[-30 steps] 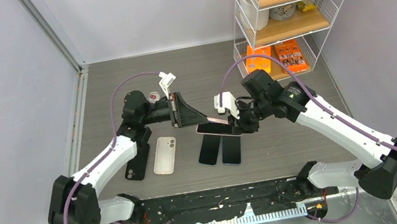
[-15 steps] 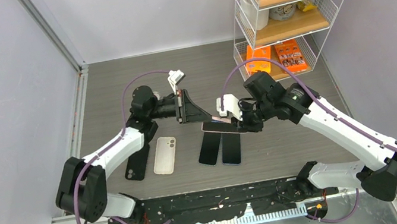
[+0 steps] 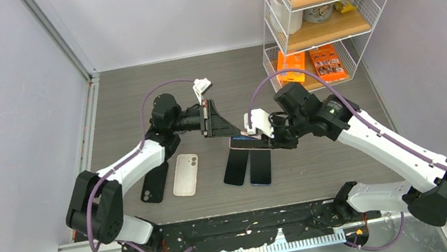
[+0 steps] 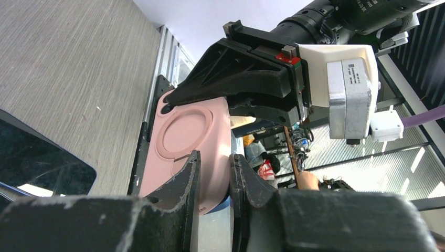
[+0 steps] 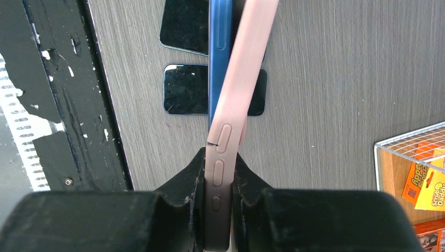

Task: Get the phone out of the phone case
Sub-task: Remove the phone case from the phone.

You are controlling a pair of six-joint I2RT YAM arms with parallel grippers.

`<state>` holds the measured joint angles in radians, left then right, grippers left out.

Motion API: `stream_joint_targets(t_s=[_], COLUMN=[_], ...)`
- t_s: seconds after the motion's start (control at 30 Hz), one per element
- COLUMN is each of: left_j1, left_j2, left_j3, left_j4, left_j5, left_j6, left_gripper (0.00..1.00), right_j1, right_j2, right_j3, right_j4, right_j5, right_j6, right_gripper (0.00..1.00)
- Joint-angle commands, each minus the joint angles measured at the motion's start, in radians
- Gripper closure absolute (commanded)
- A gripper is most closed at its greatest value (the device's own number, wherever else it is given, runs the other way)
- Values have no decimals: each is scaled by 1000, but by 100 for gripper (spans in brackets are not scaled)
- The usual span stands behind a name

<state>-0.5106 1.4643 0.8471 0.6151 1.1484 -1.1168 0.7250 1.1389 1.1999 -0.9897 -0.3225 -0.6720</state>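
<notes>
A pink phone case (image 3: 247, 141) with a blue phone in it hangs above the table between my two arms. My right gripper (image 3: 270, 140) is shut on the button edge of the case (image 5: 246, 63). In the right wrist view the phone (image 5: 218, 47) shows as a blue edge splitting away from the case toward the far end. My left gripper (image 4: 215, 156) is shut on the opposite end of the case (image 4: 183, 126), whose pink back with a round ring faces the left wrist camera. In the top view the left gripper (image 3: 234, 132) meets the case's left end.
Two dark phones (image 3: 235, 167) (image 3: 260, 167) lie screen-up on the table under the held case. A white case (image 3: 186, 174) and a black case (image 3: 154, 184) lie to their left. A wire shelf (image 3: 318, 16) with orange packets (image 3: 326, 62) stands at the back right.
My left arm has reached slightly further right and its fingers still hold the left end of the pink case. The right gripper has kept its hold on the case at about the same height.
</notes>
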Motion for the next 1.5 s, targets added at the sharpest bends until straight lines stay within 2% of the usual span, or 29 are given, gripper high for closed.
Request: stream_joint_targets(t_s=[0.0,0.33,0.67,0.73,0.9,1.07,1.3,1.47], left_j1=[3,1,1,1,1,3,4,14], left_j2=[59,67,-6,-28,-90,-141,-247,-316], left_j3=[13,29,37,34,36,63,81,119], left_j4=[-139,-172,-263,-266,-305,-422,-500,-669], left_j5=[-160,-161,-101,-84,-45,-7,48,106], left_j6=[49,93,263,282,341,429,536,690], left_gripper=[100,100,99,93,66,48,21,1], right_j1=[56,73,67,62,47,28,11,2], right_j2=[-74,-66,-55,-53,-53,-52,-39,-26], right_j3=[77,94,65,58,44,54,75,95], right_j4=[219,203,202,198,191,172,143,115], right_j5=[-156,-155,-149,-147,-139,-163,-192,-225], right_j6=[-75,-80,-67,-66,-60,-47,-39,-36], right_gripper=[95,95,95,95,95,95,95,95])
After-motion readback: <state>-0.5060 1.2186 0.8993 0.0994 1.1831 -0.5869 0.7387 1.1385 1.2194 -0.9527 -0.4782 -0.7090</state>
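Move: The left fingers already pinch the rim of the pink phone case, whose middle lies about 3 cm to their right, 3 cm below and 1 cm back; the right hand still grips its other end, with that middle about 4 cm left, 3 cm up and 1 cm ahead of it. On the table some 25 cm below the left hand, the left bare phone is 3 cm left and 2 cm back, the right bare phone 5 cm right and 3 cm back, and the clear case about 19 cm left and 1 cm back. The left hand at first keeps its pinch on the pink case's rim and sinks under 1 cm, then rolls some 20 degrees about its pointing direction, forward side rising, as it draws back about 3.5 cm with some leftward and upward travel, spreading its fingers nearly fully and letting go of the rim. The right hand keeps its grip on the case with the phone in it and, after barely moving, carries them about 2.5 cm left, rising and easing back a little. ##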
